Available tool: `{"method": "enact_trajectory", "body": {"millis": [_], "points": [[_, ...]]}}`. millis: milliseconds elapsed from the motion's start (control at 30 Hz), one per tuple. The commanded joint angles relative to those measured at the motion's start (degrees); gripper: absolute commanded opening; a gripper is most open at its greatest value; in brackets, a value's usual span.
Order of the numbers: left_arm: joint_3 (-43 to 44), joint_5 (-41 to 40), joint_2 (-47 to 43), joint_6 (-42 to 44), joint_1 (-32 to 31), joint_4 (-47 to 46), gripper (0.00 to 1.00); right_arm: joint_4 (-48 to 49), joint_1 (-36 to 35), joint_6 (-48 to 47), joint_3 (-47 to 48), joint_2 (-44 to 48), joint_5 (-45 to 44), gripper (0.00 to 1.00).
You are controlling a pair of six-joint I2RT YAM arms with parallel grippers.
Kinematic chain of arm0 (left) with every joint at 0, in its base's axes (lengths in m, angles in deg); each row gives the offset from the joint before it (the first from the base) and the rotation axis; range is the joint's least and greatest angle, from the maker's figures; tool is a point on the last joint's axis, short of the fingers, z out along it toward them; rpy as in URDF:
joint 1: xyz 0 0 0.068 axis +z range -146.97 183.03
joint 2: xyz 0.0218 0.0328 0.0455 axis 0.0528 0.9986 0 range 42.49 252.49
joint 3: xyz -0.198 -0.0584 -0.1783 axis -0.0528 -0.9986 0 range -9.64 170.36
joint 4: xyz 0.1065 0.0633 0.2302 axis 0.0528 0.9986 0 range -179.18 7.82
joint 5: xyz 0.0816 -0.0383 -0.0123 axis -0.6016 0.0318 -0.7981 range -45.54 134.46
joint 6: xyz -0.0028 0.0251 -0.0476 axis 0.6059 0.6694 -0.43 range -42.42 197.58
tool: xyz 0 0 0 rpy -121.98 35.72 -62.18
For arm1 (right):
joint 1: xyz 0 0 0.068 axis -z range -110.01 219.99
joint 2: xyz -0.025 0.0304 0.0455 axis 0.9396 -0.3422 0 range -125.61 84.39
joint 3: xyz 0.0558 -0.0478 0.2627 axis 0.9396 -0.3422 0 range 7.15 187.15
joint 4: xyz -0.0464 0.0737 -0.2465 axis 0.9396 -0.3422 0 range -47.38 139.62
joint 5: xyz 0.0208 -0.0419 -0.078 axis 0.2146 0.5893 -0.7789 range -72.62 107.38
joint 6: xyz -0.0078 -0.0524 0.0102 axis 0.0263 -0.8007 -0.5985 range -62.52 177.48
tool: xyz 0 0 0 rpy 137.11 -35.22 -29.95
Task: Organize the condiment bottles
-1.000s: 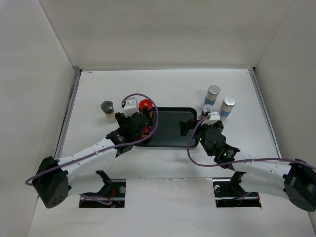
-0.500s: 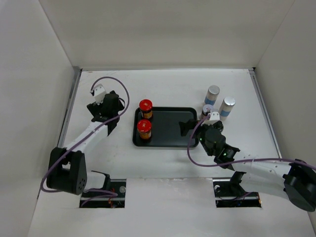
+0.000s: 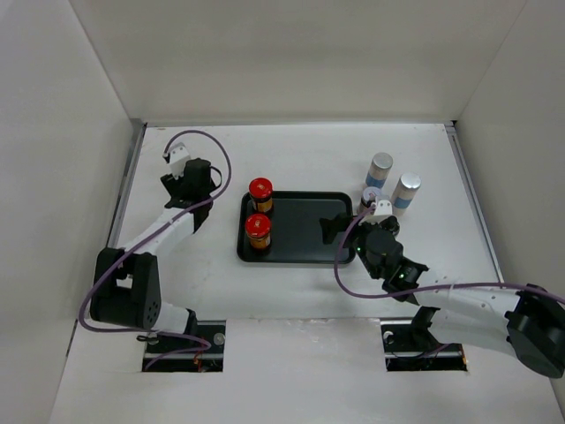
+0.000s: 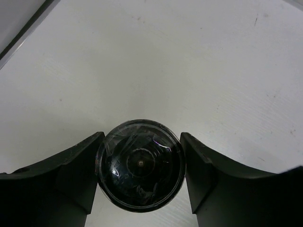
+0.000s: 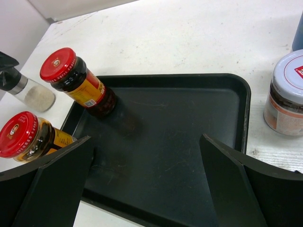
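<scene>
My left gripper (image 3: 192, 205) stands left of the black tray (image 3: 305, 252) and is shut on a dark-lidded condiment jar (image 4: 139, 165), one finger on each side of its lid. From above, the gripper hides that jar; the right wrist view shows it as a pale jar (image 5: 31, 93). Two red-lidded jars (image 3: 259, 188) (image 3: 258, 228) stand on the tray's left side. My right gripper (image 5: 146, 139) hangs open over the tray's bare right part (image 5: 189, 123). A grey-lidded brown jar (image 5: 286, 92) stands just off the tray's right edge.
Two taller white silver-capped bottles (image 3: 380, 168) (image 3: 407, 191) stand on the table right of the tray, behind the right wrist. White walls enclose the table on the left, back and right. The left wrist view shows the table's left rim (image 4: 23, 26).
The left arm has left the tray's left side, where both red-lidded jars now stand, swung out to the jar on the left, and shut on it. The right arm has not moved.
</scene>
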Motion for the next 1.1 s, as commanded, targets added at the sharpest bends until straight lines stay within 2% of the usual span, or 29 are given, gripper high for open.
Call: {"method": "enact_trajectory", "body": {"millis": [0, 133, 233, 333, 467, 800, 1067], "points": [[1.0, -2.2, -8.0, 1.8, -1.8, -4.4, 0.38, 3.1, 0.5, 0.5, 0.5, 1.3, 0.4, 1.00], [3.2, -5.0, -17.4, 5.7, -9.3, -6.3, 0.37, 2.8, 0.7, 0.5, 0.6, 1.1, 0.5, 1.00], [6.4, -6.2, -20.1, 8.4, -16.6, -9.3, 0.37, 3.1, 0.6, 0.3, 0.4, 1.6, -0.2, 1.00], [10.6, -5.5, -18.7, 10.3, -23.2, -11.2, 0.37, 2.6, 0.9, 0.5, 0.0, 2.8, -0.2, 1.00], [15.5, -4.2, -11.9, 11.3, -30.1, -13.0, 0.37, 2.5, 0.8, 0.1, -0.4, 4.8, -1.9, 1.00], [20.3, -1.1, 6.7, 10.7, -36.2, -16.8, 0.38, 2.5, 0.7, 0.3, -2.4, 10.1, -5.3, 1.00], [19.5, -0.8, 14.8, 10.8, -35.5, -20.4, 0.38, 2.9, 1.0, 0.3, -2.4, 8.9, -5.4, 1.00]]}}
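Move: The black-capped shaker is already in the left hand's grip by its cap, standing on the table. Its place, the tray's far part just right of the far red-lid jar, lies about 31 cm to the right, level ahead, some 11 cm below. That jar stands about 19 cm right and 1 cm farther out; the near red-lid jar about 18 cm right and 10 cm back. From the right hand the place is some 13 cm ahead, 9 cm left, 14 cm below. The black-capped shaker, kept pinched by its cap, is lifted off the table by the left hand and swung right in a high arc of some 22 cm, over the far red-lid jar, then lowered towards the tray beside it, about 30 cm across, while the wrist turns roughly 40 degrees clockwise. The open, empty right hand eases up and right by about 3 cm each, tipping up slightly. ##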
